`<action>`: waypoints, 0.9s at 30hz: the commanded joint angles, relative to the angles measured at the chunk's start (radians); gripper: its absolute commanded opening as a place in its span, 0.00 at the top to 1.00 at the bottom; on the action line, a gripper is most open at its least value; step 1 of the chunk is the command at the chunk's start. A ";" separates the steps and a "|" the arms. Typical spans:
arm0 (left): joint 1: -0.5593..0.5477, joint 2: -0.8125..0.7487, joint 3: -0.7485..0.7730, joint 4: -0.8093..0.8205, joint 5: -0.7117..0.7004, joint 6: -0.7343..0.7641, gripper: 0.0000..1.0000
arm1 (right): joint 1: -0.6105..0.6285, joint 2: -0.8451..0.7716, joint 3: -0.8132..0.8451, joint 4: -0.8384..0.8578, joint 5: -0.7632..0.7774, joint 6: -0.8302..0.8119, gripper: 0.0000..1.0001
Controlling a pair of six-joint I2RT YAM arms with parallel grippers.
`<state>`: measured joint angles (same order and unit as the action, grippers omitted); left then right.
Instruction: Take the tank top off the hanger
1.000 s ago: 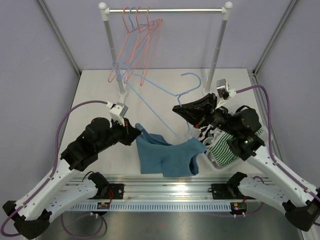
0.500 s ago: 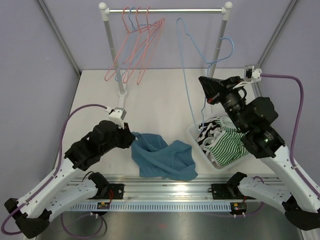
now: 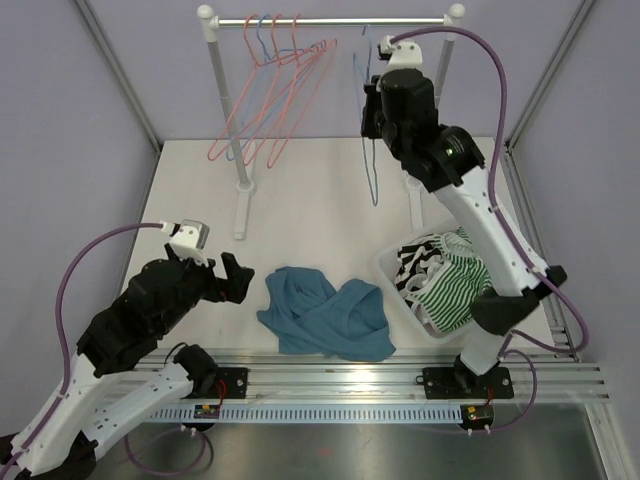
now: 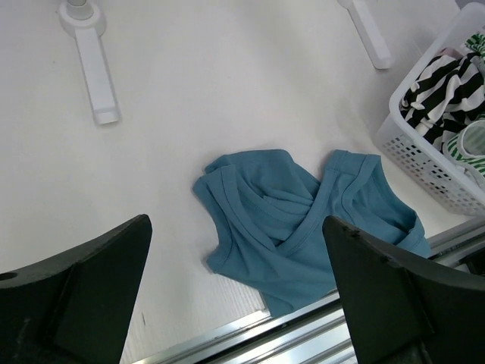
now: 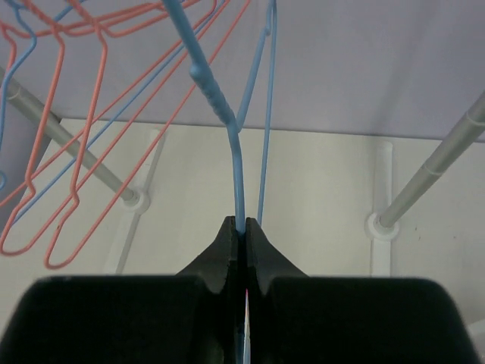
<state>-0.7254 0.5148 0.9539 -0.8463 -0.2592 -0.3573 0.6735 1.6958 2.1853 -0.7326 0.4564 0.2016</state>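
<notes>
The blue tank top [image 3: 325,315] [image 4: 303,220] lies crumpled on the table near the front edge, off the hanger. My left gripper [image 3: 228,278] [image 4: 235,227] hovers just left of it, open, with nothing between its fingers. My right gripper [image 3: 372,112] [image 5: 244,227] is raised to the rack's rail and shut on the wire of the bare blue hanger [image 3: 368,140] [image 5: 227,114]. The hanger dangles near the rail; whether its hook is over the rail is hidden behind the arm.
The clothes rack's rail [image 3: 330,20] carries several pink and blue hangers [image 3: 285,90] at its left end. Its posts and feet [image 4: 95,72] stand on the table. A white basket [image 3: 388,265] [image 4: 424,163] with striped clothes sits at the right front.
My left gripper opened, let go of the tank top and drew back left. My right arm carried the empty hanger high over the table across towards the rail.
</notes>
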 commanded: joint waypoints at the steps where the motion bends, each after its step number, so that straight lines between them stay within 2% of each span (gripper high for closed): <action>1: -0.003 -0.042 -0.053 0.050 -0.034 0.026 0.01 | -0.074 0.170 0.346 -0.173 -0.042 -0.050 1.00; 4: -0.003 -0.074 -0.078 0.061 -0.047 0.021 0.01 | -0.140 0.318 0.551 -0.224 -0.097 -0.050 1.00; 5: -0.003 -0.084 -0.078 0.062 -0.052 0.018 0.01 | -0.153 0.336 0.567 -0.212 -0.114 -0.056 1.00; 9: -0.002 -0.087 -0.095 0.073 -0.042 0.014 0.01 | -0.204 0.350 0.461 -0.045 -0.163 -0.093 1.00; 14: -0.002 -0.081 -0.098 0.078 -0.029 0.015 0.01 | -0.250 0.452 0.584 -0.074 -0.197 -0.099 1.00; 18: -0.002 -0.079 -0.099 0.078 -0.026 0.014 0.01 | -0.264 0.423 0.478 -0.053 -0.223 -0.096 1.00; 23: -0.002 -0.062 -0.096 0.076 -0.023 0.009 0.01 | -0.264 0.384 0.441 -0.057 -0.242 -0.082 1.00; 24: -0.002 -0.059 -0.095 0.075 -0.022 0.008 0.01 | -0.265 0.371 0.433 -0.062 -0.258 -0.080 0.95; 27: -0.002 -0.033 -0.073 0.059 -0.040 -0.014 0.01 | -0.267 0.326 0.400 -0.064 -0.272 -0.061 0.56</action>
<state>-0.7254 0.4530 0.8604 -0.8150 -0.2848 -0.3531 0.4156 2.1094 2.6091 -0.7845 0.2230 0.1364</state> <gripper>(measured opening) 0.988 0.373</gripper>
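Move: The right hand holds the bare blue hanger just below its neck; the free stretch of rail meant for the hook lies about 17 cm ahead, 4 cm to the right and some 4 cm higher. Along that rail, also about 17 cm ahead, the nearest pink hanger's hook is roughly 18 cm to the left and the right post's top about 20 cm to the right. From the idle left hand that rail spot is around 40 cm ahead, 35 cm right and 22 cm up. The right hand carries the pinched blue hanger forward about 13 cm towards the rail, at first nearly level, then veering some 4 cm to the right and sinking about 5 cm to bring the hook down over the rail between the hanging hangers and the right post. There the hand halts and backs off barely a centimetre while its fingers, shut until then, part to roughly a third of their opening around the hanger's bar, the wrist keeping almost the same tilt. ##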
